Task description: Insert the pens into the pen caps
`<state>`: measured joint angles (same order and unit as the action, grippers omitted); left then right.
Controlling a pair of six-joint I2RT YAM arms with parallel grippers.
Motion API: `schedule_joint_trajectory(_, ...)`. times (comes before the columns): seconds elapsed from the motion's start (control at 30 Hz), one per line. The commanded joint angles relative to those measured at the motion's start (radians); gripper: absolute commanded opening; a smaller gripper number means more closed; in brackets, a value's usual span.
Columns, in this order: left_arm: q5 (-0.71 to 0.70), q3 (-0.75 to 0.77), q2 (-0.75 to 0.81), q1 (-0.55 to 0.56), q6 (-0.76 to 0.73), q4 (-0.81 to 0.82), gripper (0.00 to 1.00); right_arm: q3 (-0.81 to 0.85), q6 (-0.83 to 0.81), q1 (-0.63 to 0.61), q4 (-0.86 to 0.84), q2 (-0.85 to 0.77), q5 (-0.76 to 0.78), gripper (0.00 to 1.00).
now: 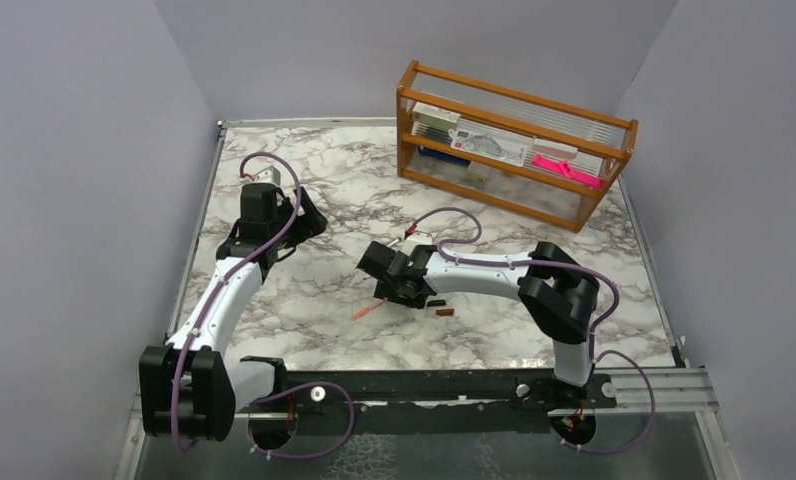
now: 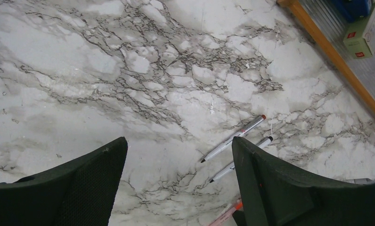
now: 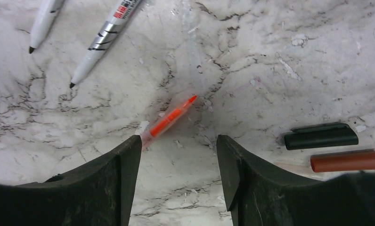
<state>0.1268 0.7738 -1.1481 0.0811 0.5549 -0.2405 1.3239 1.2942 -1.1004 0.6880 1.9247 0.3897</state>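
Note:
In the right wrist view the orange-red pen (image 3: 169,120) lies on the marble, tip pointing up-right. Its rear end passes under my left fingertip (image 3: 129,150). My right gripper (image 3: 178,139) is open just above the table, with bare marble between its fingers. A black pen cap (image 3: 321,136) and a dark red pen cap (image 3: 348,161) lie side by side to the right. Two silvery pens (image 3: 103,40) (image 3: 44,21) lie at the upper left. My left gripper (image 2: 178,141) is open and holds nothing. The silvery pens (image 2: 232,139) (image 2: 242,160) lie beside its right finger.
A wooden rack (image 1: 514,145) with boxes and a pink strip stands at the back right. From above, the orange-red pen (image 1: 367,311) and both caps (image 1: 439,307) lie beside the right gripper (image 1: 379,275). The left gripper (image 1: 309,225) hovers further left. Grey walls enclose the table.

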Motion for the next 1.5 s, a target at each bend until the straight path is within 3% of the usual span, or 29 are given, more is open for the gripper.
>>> schedule_joint_trajectory(0.0,-0.021,-0.011,0.034,-0.01,-0.018,0.015,0.84,0.031,0.078,-0.009,0.073,0.026,-0.018,0.6)
schedule_joint_trajectory(0.43,0.01,-0.025,0.037,-0.014,-0.022,0.023,0.83,0.141,0.05,-0.009,0.117,0.137,-0.048,0.58)
schedule_joint_trajectory(0.57,0.013,-0.027,0.039,-0.014,-0.023,0.022,0.83,0.167,0.045,-0.008,0.136,0.166,-0.062,0.44)
schedule_joint_trajectory(0.7,0.023,-0.027,0.035,-0.015,-0.019,0.028,0.83,0.174,0.043,-0.008,0.14,0.168,-0.059,0.42)
schedule_joint_trajectory(0.83,0.027,-0.03,0.035,-0.017,-0.019,0.03,0.83,0.173,0.043,-0.008,0.136,0.166,-0.052,0.35)
schedule_joint_trajectory(0.9,0.029,-0.03,0.036,-0.017,-0.018,0.031,0.83,0.18,0.043,-0.009,0.14,0.167,-0.048,0.24)
schedule_joint_trajectory(1.03,0.024,-0.033,0.039,-0.017,-0.017,0.031,0.83,0.195,0.025,-0.008,0.15,0.176,-0.026,0.21)
schedule_joint_trajectory(1.1,0.015,-0.034,0.04,-0.018,-0.015,0.029,0.83,0.207,0.02,-0.008,0.168,0.182,0.006,0.04)
schedule_joint_trajectory(1.13,0.015,-0.034,0.041,-0.018,-0.015,0.028,0.83,0.21,0.012,-0.008,0.174,0.184,0.021,0.01)
schedule_joint_trajectory(1.3,0.023,-0.036,0.038,-0.021,-0.013,0.035,0.83,0.214,-0.069,-0.008,0.175,0.173,0.112,0.01)
schedule_joint_trajectory(1.47,0.042,-0.042,0.029,-0.022,-0.004,0.052,0.83,0.164,-0.28,-0.007,0.044,0.13,0.188,0.01)
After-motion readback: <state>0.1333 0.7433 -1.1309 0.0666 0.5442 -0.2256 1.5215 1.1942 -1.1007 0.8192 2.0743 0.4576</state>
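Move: The orange pen lies aslant on the table, its middle roughly 4 cm left of the right hand, 1 cm back and 2 cm below; its tip end reaches in ahead of the open fingers. At the same depth, the near white pen is about 8 cm ahead and 2 cm left, the black cap 1 cm back and 8 cm right, the red cap 3 cm back and 9 cm right. From the left hand the orange pen is some 14 cm back, 13 cm right and 14 cm below. Leftward by about 2 cm and down 1 cm, the right hand eases its open fingers astride the tip end of the orange pen, then shuts them in stages and pinches it just behind the tip. Still pinching, it shifts about 2 cm forward and 1 cm right towards the near white pen, the wrist rolling its left side down a little. ##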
